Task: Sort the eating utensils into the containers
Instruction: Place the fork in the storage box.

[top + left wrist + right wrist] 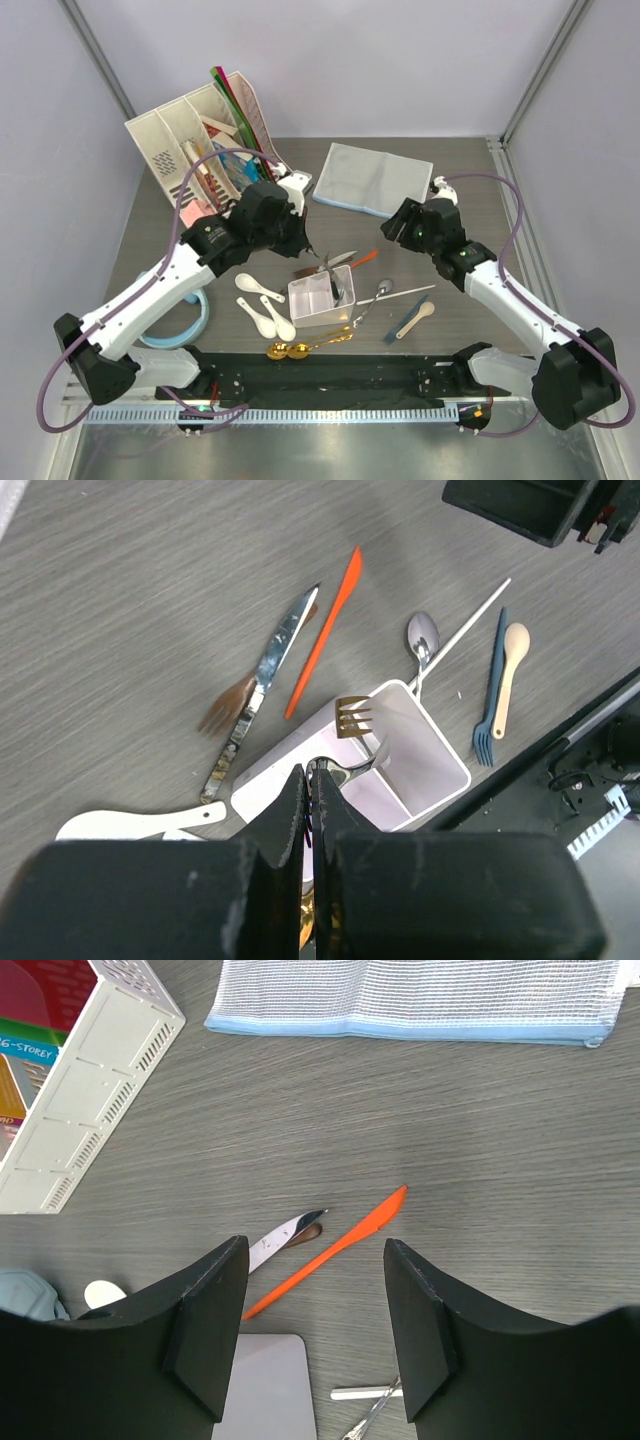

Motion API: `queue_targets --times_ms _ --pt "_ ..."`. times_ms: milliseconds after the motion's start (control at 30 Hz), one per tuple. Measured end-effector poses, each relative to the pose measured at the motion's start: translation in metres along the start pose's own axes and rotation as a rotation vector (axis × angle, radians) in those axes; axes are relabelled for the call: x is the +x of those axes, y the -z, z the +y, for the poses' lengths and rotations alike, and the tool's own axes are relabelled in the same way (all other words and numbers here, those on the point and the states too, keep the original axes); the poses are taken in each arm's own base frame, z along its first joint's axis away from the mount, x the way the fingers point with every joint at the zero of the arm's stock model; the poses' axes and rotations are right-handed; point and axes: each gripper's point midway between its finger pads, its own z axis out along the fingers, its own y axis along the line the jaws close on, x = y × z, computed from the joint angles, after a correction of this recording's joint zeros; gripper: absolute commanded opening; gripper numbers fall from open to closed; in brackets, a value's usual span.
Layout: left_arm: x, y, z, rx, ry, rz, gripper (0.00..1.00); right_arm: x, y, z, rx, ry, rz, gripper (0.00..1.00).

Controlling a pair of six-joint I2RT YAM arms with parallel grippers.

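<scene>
The white divided container (322, 298) (420, 765) (270, 1390) holds a gold fork (352, 716) and a silver piece. My left gripper (306, 247) (311, 772) hangs over its near compartment, shut; the silver piece's end shows right at the tips, and I cannot tell whether it is pinched. An orange knife (325, 630) (375, 1218), a silver knife (262, 685) (285, 1235) and a brown fork (228, 702) lie behind the box. My right gripper (395, 232) (315, 1255) hovers open above the orange knife, holding nothing.
Right of the box lie a silver spoon (378, 295), a white stick (398, 294), a blue fork (408, 322) and a wooden spoon (418, 318). White ceramic spoons (265, 305) and gold spoons (300, 348) sit left and front. A grey-blue cloth (370, 180) and file organizer (205, 140) stand behind.
</scene>
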Motion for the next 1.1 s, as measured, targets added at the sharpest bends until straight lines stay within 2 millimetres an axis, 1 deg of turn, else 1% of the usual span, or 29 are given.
queue_targets --times_ms 67,200,333,400,467,600,700,800,833,867,933,967,1100 --pt "0.003 -0.002 -0.003 0.01 -0.005 0.015 0.0 0.001 0.0 -0.001 0.004 -0.001 0.003 0.62" --pt "0.012 -0.013 -0.015 0.037 -0.029 0.06 0.0 0.0 -0.001 -0.003 0.008 -0.004 0.002 0.62" --pt "0.03 -0.026 -0.038 0.072 -0.077 0.121 0.0 -0.001 -0.002 -0.005 0.01 -0.008 0.004 0.61" --pt "0.037 -0.031 -0.046 0.08 -0.094 0.14 0.0 0.0 -0.002 -0.006 0.011 -0.012 0.008 0.62" --pt "0.041 -0.034 -0.048 0.078 -0.103 0.15 0.0 0.0 -0.002 -0.008 0.013 -0.015 0.01 0.62" --pt "0.04 -0.037 -0.045 0.056 -0.102 0.142 0.01 0.001 -0.003 -0.011 0.014 -0.022 0.015 0.62" --pt "0.039 -0.041 -0.042 0.034 -0.106 0.129 0.06 0.002 -0.004 -0.012 0.008 -0.025 0.016 0.62" --pt "0.041 -0.046 -0.041 0.012 -0.115 0.13 0.1 0.003 -0.004 -0.011 -0.006 -0.027 0.022 0.62" --pt "0.043 -0.049 -0.041 0.004 -0.12 0.133 0.13 0.003 -0.004 -0.01 -0.013 -0.027 0.023 0.62" --pt "0.045 -0.051 -0.04 -0.009 -0.126 0.135 0.2 0.003 -0.004 -0.009 -0.016 -0.027 0.024 0.62" --pt "0.049 -0.057 -0.04 -0.026 -0.139 0.144 0.26 0.004 -0.004 -0.009 -0.022 -0.028 0.026 0.62" --pt "0.051 -0.06 -0.04 -0.033 -0.145 0.149 0.34 0.005 -0.004 -0.01 -0.022 -0.029 0.026 0.62" --pt "0.055 -0.065 -0.039 -0.053 -0.156 0.155 0.44 0.009 -0.005 -0.014 -0.021 -0.034 0.038 0.62"
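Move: The left hand holds the fork, gripped in closed fingers. The storage box has its middle about 5 cm to the hand's right, 6 cm back and some 20 cm below; the gold fork standing in it is about 8 cm right and 4 cm back. The metal knife lies roughly 6 cm right and 2 cm ahead, the white spoons 8 cm left and 9 cm back. From the right hand, the box is about 18 cm left and 14 cm back. Still pinching the fork, the left hand carries it to the right, down and a little back over the box's right-hand compartment. After a near halt it sinks again, ending about 7 cm lower and 5 to 6 cm farther right, while the fingers part to somewhat over a third open and let go of the fork. ##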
